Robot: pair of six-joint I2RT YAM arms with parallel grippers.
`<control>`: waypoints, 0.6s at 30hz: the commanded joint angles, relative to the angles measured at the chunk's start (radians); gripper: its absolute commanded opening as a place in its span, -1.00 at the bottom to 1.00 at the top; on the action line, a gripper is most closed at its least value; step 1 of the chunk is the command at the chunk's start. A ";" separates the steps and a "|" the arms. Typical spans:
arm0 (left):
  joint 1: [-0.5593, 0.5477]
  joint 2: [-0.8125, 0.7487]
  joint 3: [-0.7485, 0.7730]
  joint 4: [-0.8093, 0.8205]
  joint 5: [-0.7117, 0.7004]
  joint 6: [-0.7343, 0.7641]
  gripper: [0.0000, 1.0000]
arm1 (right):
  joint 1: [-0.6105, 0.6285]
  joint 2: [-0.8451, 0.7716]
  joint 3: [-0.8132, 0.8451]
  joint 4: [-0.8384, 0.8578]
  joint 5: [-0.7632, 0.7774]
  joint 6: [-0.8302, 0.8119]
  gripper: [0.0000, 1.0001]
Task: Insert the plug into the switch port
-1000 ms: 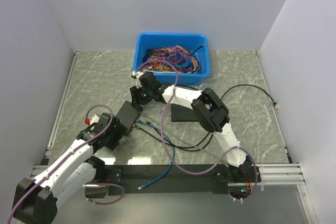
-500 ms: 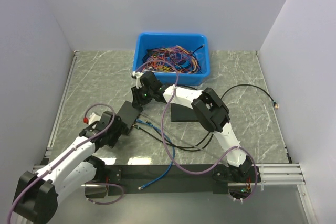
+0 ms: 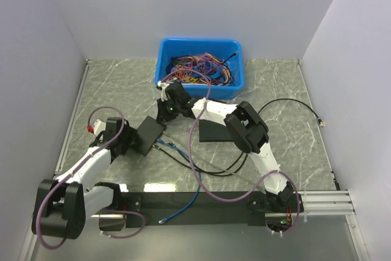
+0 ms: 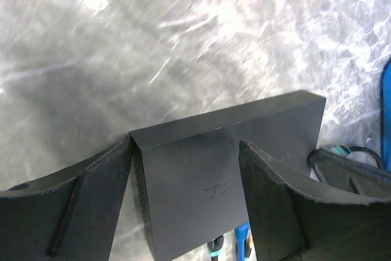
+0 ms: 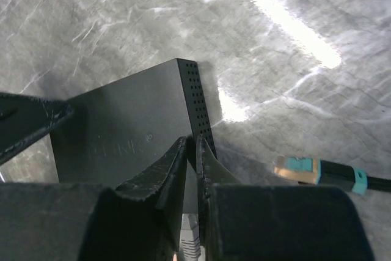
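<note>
The switch [image 3: 149, 136] is a flat dark charcoal box lying left of centre; its port row does not show in any view. My left gripper [image 3: 129, 140] stands open at its left end. In the left wrist view the gripper [image 4: 185, 145] straddles the switch [image 4: 189, 178], one finger touching a corner. My right gripper [image 3: 164, 116] hovers at the box's far corner. Its fingers [image 5: 190, 140] are almost together over the vented side of the switch [image 5: 122, 132]. A pale ribbed piece [image 5: 192, 246] shows low in the gap; whether it is held is unclear. A teal-booted plug [image 5: 297, 169] lies loose on the table.
A plain black slab [image 3: 214, 131] lies right of the switch. A blue bin [image 3: 198, 95] of coloured wires stands at the back. Black and blue cables [image 3: 183, 157] trail from the switch toward the near edge. A thin black cable loop [image 3: 293, 103] lies at right.
My left arm swung toward the back, bringing its gripper to the switch's left end. The right gripper's fingers closed from half open to almost together.
</note>
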 commanded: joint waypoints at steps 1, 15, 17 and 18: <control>-0.001 0.070 0.031 0.170 0.127 0.032 0.49 | 0.051 -0.006 -0.028 -0.121 -0.070 0.046 -0.68; 0.089 0.355 0.318 0.196 0.163 0.165 0.46 | 0.126 0.111 0.211 -0.181 -0.186 0.164 -0.64; 0.128 0.400 0.362 0.181 0.195 0.192 0.43 | 0.126 0.131 0.276 -0.214 -0.181 0.165 -0.63; 0.128 0.433 0.391 0.186 0.212 0.201 0.43 | 0.123 0.151 0.291 -0.221 -0.193 0.165 -0.63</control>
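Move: The switch's middle is about 7 cm to the right of the left hand and 3 cm ahead, a centimetre or two lower; from the right hand it is some 5 cm back and 5 cm left. On its port side, counted from the left hand, the grey plug sits about 14 cm right and 5 cm ahead, the blue plug 13 cm right and 1 cm ahead, the black plug 11 cm right and 1 cm back. Swing the near-left end of the switch round: with the left fingers still wide and set about that end, drive the left hand about 7 cm forward and 4 cm left, speeding up late and staying level, tilting some 10 degrees. Keep the right fingers nearly shut at the switch's far-right end, then let them follow about 2 cm left. ##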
